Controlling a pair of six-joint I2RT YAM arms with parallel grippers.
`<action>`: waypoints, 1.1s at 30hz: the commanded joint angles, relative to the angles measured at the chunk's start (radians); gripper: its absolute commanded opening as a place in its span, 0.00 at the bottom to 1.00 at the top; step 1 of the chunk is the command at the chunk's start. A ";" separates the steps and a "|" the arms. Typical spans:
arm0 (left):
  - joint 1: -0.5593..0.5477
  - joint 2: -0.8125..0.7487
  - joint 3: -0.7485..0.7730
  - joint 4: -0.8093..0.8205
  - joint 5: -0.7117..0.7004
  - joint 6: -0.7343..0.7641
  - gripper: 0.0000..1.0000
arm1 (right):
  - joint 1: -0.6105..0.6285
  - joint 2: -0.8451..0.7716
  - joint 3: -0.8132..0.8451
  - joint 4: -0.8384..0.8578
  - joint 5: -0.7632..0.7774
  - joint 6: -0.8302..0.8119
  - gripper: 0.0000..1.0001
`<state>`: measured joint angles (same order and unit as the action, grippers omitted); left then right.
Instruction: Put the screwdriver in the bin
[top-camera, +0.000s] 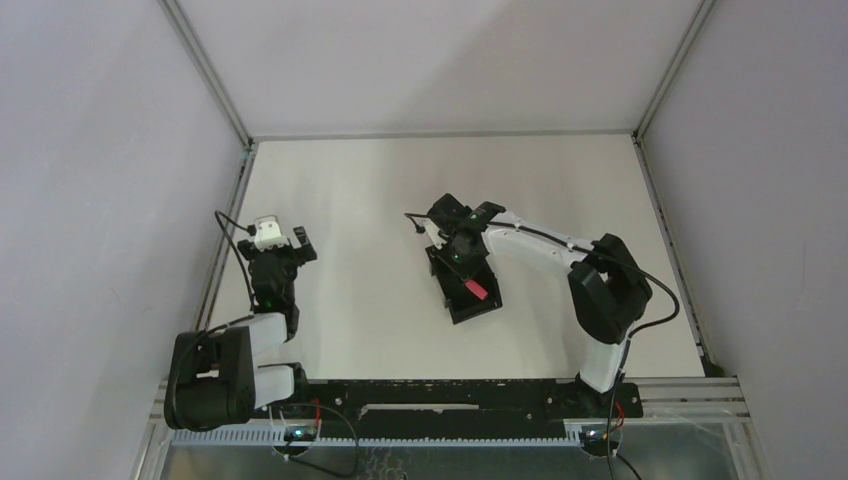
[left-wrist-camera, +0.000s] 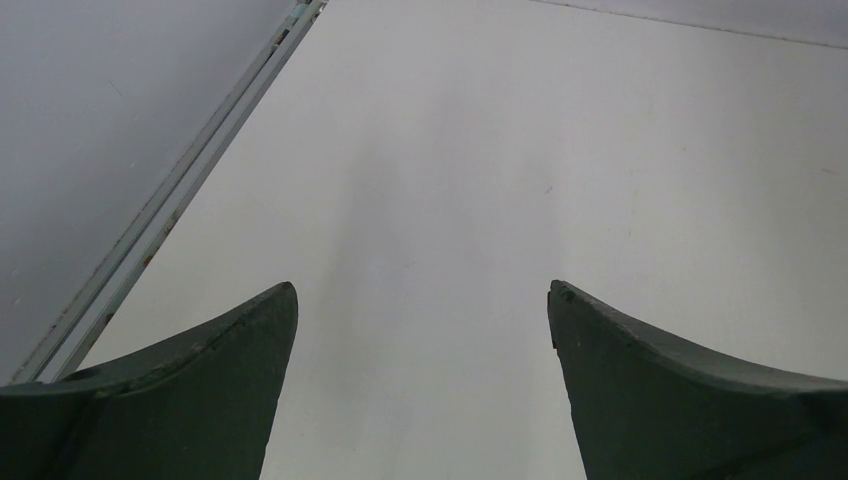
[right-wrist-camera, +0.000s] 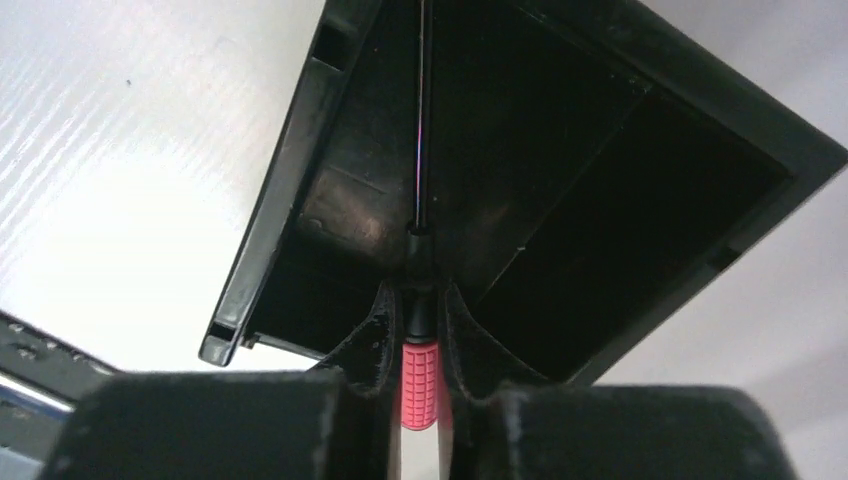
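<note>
The black bin (top-camera: 466, 310) sits at the table's middle. My right gripper (top-camera: 468, 278) hangs over it, shut on the screwdriver (top-camera: 477, 290) by its red handle. In the right wrist view the fingers (right-wrist-camera: 372, 330) of the right gripper (right-wrist-camera: 420, 297) clamp the ribbed red handle (right-wrist-camera: 420, 385), and the thin dark shaft points forward over the inside of the bin (right-wrist-camera: 600, 180). I cannot tell whether the tip touches the bin floor. My left gripper (top-camera: 298, 245) is open and empty over bare table at the left; it also shows in the left wrist view (left-wrist-camera: 422, 290).
A metal frame rail (left-wrist-camera: 170, 200) runs along the table's left edge, close to the left gripper. Grey walls enclose the table on three sides. The slotted mounting rail (top-camera: 440, 395) lies along the near edge.
</note>
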<state>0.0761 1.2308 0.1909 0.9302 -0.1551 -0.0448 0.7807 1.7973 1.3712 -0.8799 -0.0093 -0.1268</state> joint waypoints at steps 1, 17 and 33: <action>-0.006 -0.001 0.047 0.025 -0.013 0.013 1.00 | 0.009 0.042 0.011 0.106 -0.011 -0.009 0.25; -0.006 -0.001 0.047 0.025 -0.012 0.013 1.00 | 0.025 -0.253 0.058 0.016 0.100 0.043 0.45; -0.004 -0.001 0.047 0.025 -0.012 0.013 1.00 | -0.266 -0.641 -0.136 0.110 0.020 0.258 1.00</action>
<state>0.0761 1.2308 0.1909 0.9302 -0.1555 -0.0448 0.6258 1.2324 1.3090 -0.8165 0.0387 0.0002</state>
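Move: The right hand is already over the bin, holding the screwdriver at its dark collar. The bin's middle lies about 1 cm ahead of the hand, level sideways and some 4 cm below; the red handle sits roughly 2 cm behind and 2 cm to the right of the hand, at its height. From the idle left hand, the bin lies about 36 cm to the right, 8 cm back and some 8 cm lower. Down a last 2 cm or so into the bin, edging slightly forward and left, the right hand parts its fingers a little under half way and lets go of the screwdriver. It then rises about 19 cm out of the bin, spreading the fingers wide on the way and swinging the fingertips forward and left by some 30 degrees, and veers right late in the rise. ##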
